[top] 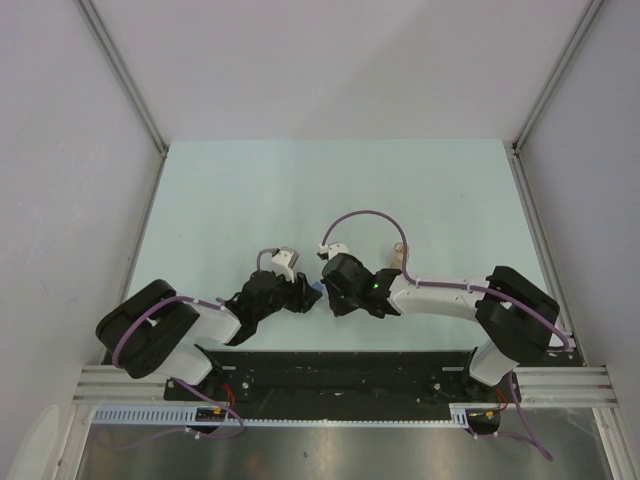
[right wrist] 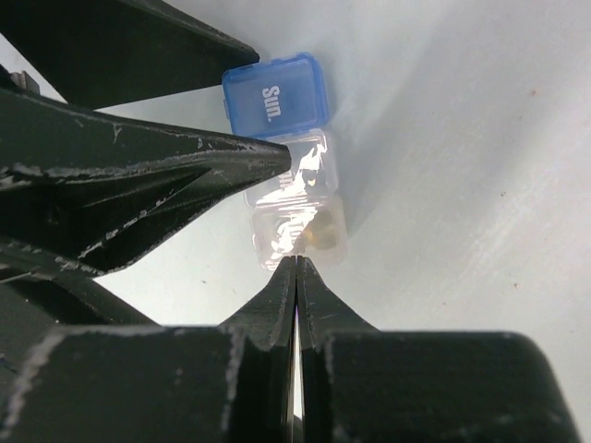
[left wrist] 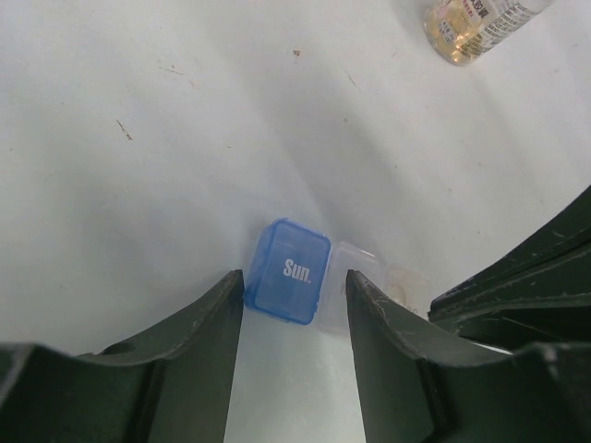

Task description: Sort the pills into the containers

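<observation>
A small pill box lies on the table, one of the containers, with a blue lid (right wrist: 275, 95) marked "Sun." and clear compartments (right wrist: 309, 171). An orange-tan pill (right wrist: 323, 235) sits in the compartment nearest my right gripper (right wrist: 295, 263), which is shut with its tip against that compartment's wall. My left gripper (left wrist: 294, 281) straddles the blue lid (left wrist: 289, 270): one finger touches its corner and the other presses the clear part (left wrist: 355, 268). In the top view both grippers are at the near centre of the table, left gripper (top: 305, 292) close to right gripper (top: 325, 290).
A small clear bottle (left wrist: 476, 23) with a printed label and orange-tan contents stands upright behind the right arm (top: 397, 257). The pale table (top: 250, 200) is walled by white panels on three sides.
</observation>
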Controlling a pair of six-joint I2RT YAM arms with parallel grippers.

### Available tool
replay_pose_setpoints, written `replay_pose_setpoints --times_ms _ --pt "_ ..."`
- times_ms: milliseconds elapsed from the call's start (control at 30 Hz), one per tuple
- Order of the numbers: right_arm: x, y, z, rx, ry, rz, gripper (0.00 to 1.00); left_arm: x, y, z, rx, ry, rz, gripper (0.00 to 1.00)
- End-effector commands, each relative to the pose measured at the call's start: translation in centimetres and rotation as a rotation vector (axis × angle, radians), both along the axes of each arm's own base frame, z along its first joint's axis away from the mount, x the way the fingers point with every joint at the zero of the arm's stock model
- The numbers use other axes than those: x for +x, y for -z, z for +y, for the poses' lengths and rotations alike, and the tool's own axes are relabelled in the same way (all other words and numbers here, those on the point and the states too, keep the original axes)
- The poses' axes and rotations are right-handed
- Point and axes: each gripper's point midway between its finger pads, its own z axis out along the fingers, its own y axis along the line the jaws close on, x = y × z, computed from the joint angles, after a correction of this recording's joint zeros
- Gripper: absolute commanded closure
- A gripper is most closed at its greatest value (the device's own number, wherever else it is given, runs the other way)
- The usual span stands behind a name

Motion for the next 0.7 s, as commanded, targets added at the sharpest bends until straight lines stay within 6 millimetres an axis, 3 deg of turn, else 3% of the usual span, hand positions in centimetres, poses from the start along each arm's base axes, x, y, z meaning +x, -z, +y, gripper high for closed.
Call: replay_pose_setpoints --times_ms 0,233,300,333,433,533,667 --pt "0.60 -3.08 0.29 0.058 0.006 -0.050 1.00 -1.06 1.19 0.55 0.022 0.013 0.050 0.48" --pt "1.15 -3.77 0.25 0.054 -0.010 -0.064 0.99 -0.99 1.00 0.49 0.018 0.013 0.045 0.48" --pt "1.05 -3.52 0.15 0.037 -0.043 -0.070 0.80 -0.98 0.99 0.44 0.017 0.014 0.047 0.48" --pt "0.94 -3.41 0.21 0.029 -0.064 -0.076 0.62 -1.04 1.07 0.43 0.018 0.017 0.050 0.48" --pt "0.50 -3.18 0.33 -0.003 -0.133 -0.108 0.44 -0.95 0.96 0.31 0.015 0.018 0.048 0.48" --pt "0.36 -3.25 0.49 -0.023 -0.169 -0.144 0.33 -0.93 0.91 0.26 0.014 0.020 0.047 0.48" --pt "0.48 -3.00 0.54 -0.044 -0.194 -0.170 0.28 -0.88 0.91 0.25 0.014 0.018 0.047 0.48"
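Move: The Tues compartment of the pill organizer lies just off the right gripper's shut tips, about 1 cm ahead, 1 cm to the left and 2 cm below. From there the blue Sun compartment is some 5 cm ahead, 4 cm left and 2 cm down; the pill bottle stands roughly 10 cm ahead and 13 cm to the right. From the left gripper, Tues lies about 2 cm back, 4 cm right and 2 cm below. Raise the closed right gripper about 2 cm straight up from beside the Tues end. Then, holding that height, spread its fingers from shut to well open while turning the hand counter-clockwise some 10 degrees. Keep the left gripper still, its half-open fingers straddling the Sun compartment and the edge of Mon. ##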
